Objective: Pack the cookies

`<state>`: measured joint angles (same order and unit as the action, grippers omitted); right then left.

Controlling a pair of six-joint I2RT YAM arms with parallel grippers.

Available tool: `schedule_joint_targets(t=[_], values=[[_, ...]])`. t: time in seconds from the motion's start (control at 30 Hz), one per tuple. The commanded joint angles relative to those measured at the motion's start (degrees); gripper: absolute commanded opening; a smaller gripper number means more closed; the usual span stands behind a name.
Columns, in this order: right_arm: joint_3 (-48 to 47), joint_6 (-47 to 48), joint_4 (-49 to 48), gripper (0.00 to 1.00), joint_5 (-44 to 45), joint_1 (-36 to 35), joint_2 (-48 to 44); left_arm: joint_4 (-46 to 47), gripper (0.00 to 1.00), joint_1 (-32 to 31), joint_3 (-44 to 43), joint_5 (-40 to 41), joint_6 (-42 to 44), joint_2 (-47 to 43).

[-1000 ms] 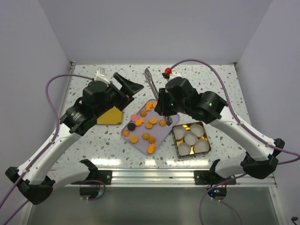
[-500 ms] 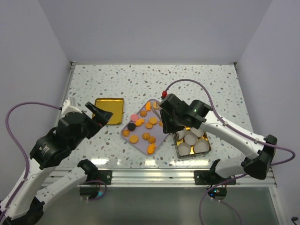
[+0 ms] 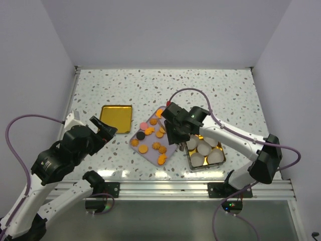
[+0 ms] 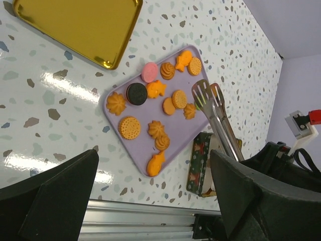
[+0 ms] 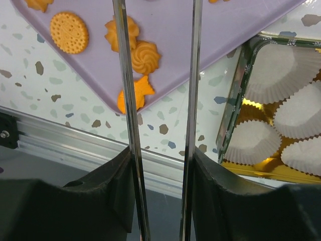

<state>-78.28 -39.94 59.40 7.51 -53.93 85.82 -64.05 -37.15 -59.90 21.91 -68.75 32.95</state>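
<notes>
The cookies [image 3: 153,134] lie spread on a lavender tray [image 3: 149,155]: mostly orange, with one pink and one black. My right gripper [image 3: 173,133] hangs over the tray's right side, holding a pair of metal tongs [image 4: 215,115]. Both tong arms [image 5: 125,100] run between my fingers and stand apart; the right wrist view cuts off their tips. In the left wrist view the tong tips hover beside cookies [image 4: 176,99] at the tray's [image 4: 185,135] far right. My left gripper [image 3: 103,131] is open and empty, left of the tray.
A patterned tin [image 3: 188,156] holding white paper cups [image 5: 281,70] stands right of the tray. Its gold lid [image 3: 116,118] lies at the back left. The aluminium rail [image 3: 165,188] marks the table's near edge.
My left arm has drawn back to the near left, leaving the gold lid on the table. My right arm has come nearer over the tray, and the tong arms have spread apart.
</notes>
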Motion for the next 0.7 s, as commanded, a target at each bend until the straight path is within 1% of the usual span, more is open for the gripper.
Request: schedule_joint_targets(t=[0.0, 0.37, 0.67], values=[[0.06, -1.98, -1.83, 0.44, -0.57, 0.14, 1.36, -0.9, 0.98, 0.23, -1.98, 2.08, 0.9, 0.1], [1.81, -3.3, -2.62, 0.44, -1.36, 0.14, 6.46, -2.12, 0.99, 0.23, -3.47, 3.75, 3.27, 0.89], [1.73, -4.0, -2.09, 0.47, -0.74, 0.06, 8.66, -2.92, 1.0, 0.23, -4.35, 5.25, 4.76, 1.59]])
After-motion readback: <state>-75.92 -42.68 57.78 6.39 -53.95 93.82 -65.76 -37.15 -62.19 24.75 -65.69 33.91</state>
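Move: The right hand holds the tongs over the tray's near right side. The round cookie they seem meant for lies about 11 cm ahead, 6 cm left and 14 cm below. The flower cookie sits some 4 cm right of it and 1 cm nearer, a small round cookie 3 cm left of it and 2 cm nearer. The box of paper cups is about 13 cm to the hand's right, level with it. From the left hand, the round cookie is 13 cm ahead, 22 cm right and 24 cm down. The right hand lowers the tongs about 5 cm towards the tray's cookies, tipping them steeper by some 10 degrees. ##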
